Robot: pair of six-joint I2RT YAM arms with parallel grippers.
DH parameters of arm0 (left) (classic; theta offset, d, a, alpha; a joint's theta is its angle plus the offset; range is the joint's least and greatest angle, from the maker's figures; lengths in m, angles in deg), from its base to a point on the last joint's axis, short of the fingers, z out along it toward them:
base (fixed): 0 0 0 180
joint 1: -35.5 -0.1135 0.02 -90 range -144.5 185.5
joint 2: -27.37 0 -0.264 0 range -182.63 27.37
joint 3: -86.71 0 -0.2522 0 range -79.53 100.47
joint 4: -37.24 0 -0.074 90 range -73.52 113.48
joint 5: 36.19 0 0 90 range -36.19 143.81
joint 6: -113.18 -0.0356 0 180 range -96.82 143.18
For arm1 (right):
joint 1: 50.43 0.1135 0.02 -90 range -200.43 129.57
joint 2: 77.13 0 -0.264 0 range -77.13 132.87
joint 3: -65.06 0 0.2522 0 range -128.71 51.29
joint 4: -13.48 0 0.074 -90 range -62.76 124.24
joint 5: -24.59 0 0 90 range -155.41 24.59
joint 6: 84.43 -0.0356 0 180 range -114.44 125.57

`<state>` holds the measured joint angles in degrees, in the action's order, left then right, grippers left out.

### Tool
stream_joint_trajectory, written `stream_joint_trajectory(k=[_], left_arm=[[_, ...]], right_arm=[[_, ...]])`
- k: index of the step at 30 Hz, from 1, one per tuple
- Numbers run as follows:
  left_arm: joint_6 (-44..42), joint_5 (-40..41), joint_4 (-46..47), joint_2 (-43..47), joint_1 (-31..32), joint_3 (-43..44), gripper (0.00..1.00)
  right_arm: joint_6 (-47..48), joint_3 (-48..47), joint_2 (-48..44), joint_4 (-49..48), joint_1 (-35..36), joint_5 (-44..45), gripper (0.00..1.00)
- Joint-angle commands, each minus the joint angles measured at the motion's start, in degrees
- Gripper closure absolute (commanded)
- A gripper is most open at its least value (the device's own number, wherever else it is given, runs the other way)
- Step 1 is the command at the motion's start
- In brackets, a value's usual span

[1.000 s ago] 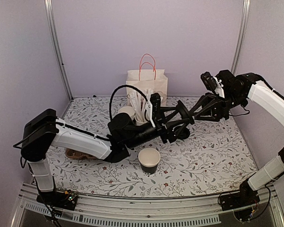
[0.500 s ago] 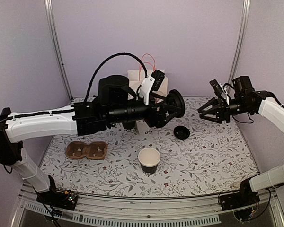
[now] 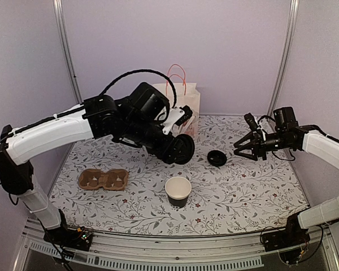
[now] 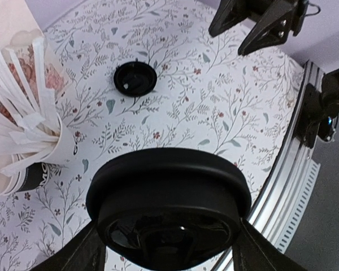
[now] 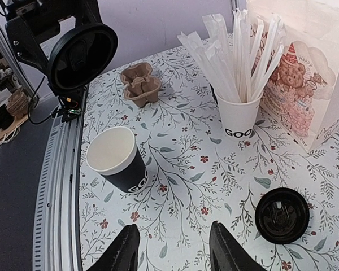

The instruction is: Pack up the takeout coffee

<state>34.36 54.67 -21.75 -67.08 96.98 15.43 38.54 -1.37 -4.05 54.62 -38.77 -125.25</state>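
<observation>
The takeout coffee cup point(image 3: 178, 192), dark outside and white inside, stands lidless near the table's front middle; the right wrist view shows it too point(image 5: 116, 158). My left gripper point(image 3: 178, 149) holds a round black lid point(image 4: 168, 209), held on edge in the air behind and above the cup. A second black lid point(image 3: 217, 158) lies flat on the table to the right point(image 5: 282, 215). My right gripper point(image 3: 246, 148) hovers just right of that lid, jaws open and empty point(image 5: 175, 251).
A brown two-cup carrier point(image 3: 103, 179) lies at the front left. A paper bag point(image 3: 178, 99) with pink handles stands at the back. A white cup of wrapped sticks point(image 5: 240, 113) stands in front of the bag, with dark cups point(image 4: 11, 180) beside it.
The left arm swung its black lid left and lower, above the cup. The right gripper came down toward the other lid and its jaws widened.
</observation>
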Motion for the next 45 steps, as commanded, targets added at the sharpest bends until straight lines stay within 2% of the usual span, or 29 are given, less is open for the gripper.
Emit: stream_joint_trajectory(k=[1,9,15,45], left_arm=[[-1.6,-0.42,-14.77,-5.92,-0.4,5.69,0.28],[-2.55,-0.42,-25.39,-15.85,0.12,15.49,0.29],[-2.36,-2.83,-25.97,-17.81,0.29,15.63,0.29],[-2.43,-4.73,-25.78,-23.83,2.29,17.87,0.28]], right_arm=[[1.87,1.5,-1.41,-2.04,0.1,1.47,0.55],[4.57,0.84,1.36,0.48,0.06,1.47,0.55],[5.5,0.72,1.89,1.18,0.05,1.85,0.55],[7.1,0.11,2.77,3.01,0.09,1.83,0.55]])
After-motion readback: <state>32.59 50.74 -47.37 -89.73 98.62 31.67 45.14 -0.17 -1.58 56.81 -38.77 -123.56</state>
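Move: The paper cup waiting for its lid stands almost below the left hand, which already holds a black lid: about 4 cm back, straight in line sideways, some 21 cm down. From that hand, the spare lid lies roughly 18 cm ahead and 19 cm right, the straw cup about 18 cm ahead and 3 cm left, and the cup carrier 6 cm ahead and 32 cm left. From the right hand, the paper cup is some 8 cm back, 23 cm left and 17 cm down. The black lid, still pinched in the left fingers, comes down about 12 cm onto the open mouth of the paper cup, fast at first, then creeping. Meanwhile the left wrist turns some 30 degrees until the fingers point nearly straight down, easing back about 3 cm; the grip holds. The empty right hand sinks a few centimetres, off to the right. ##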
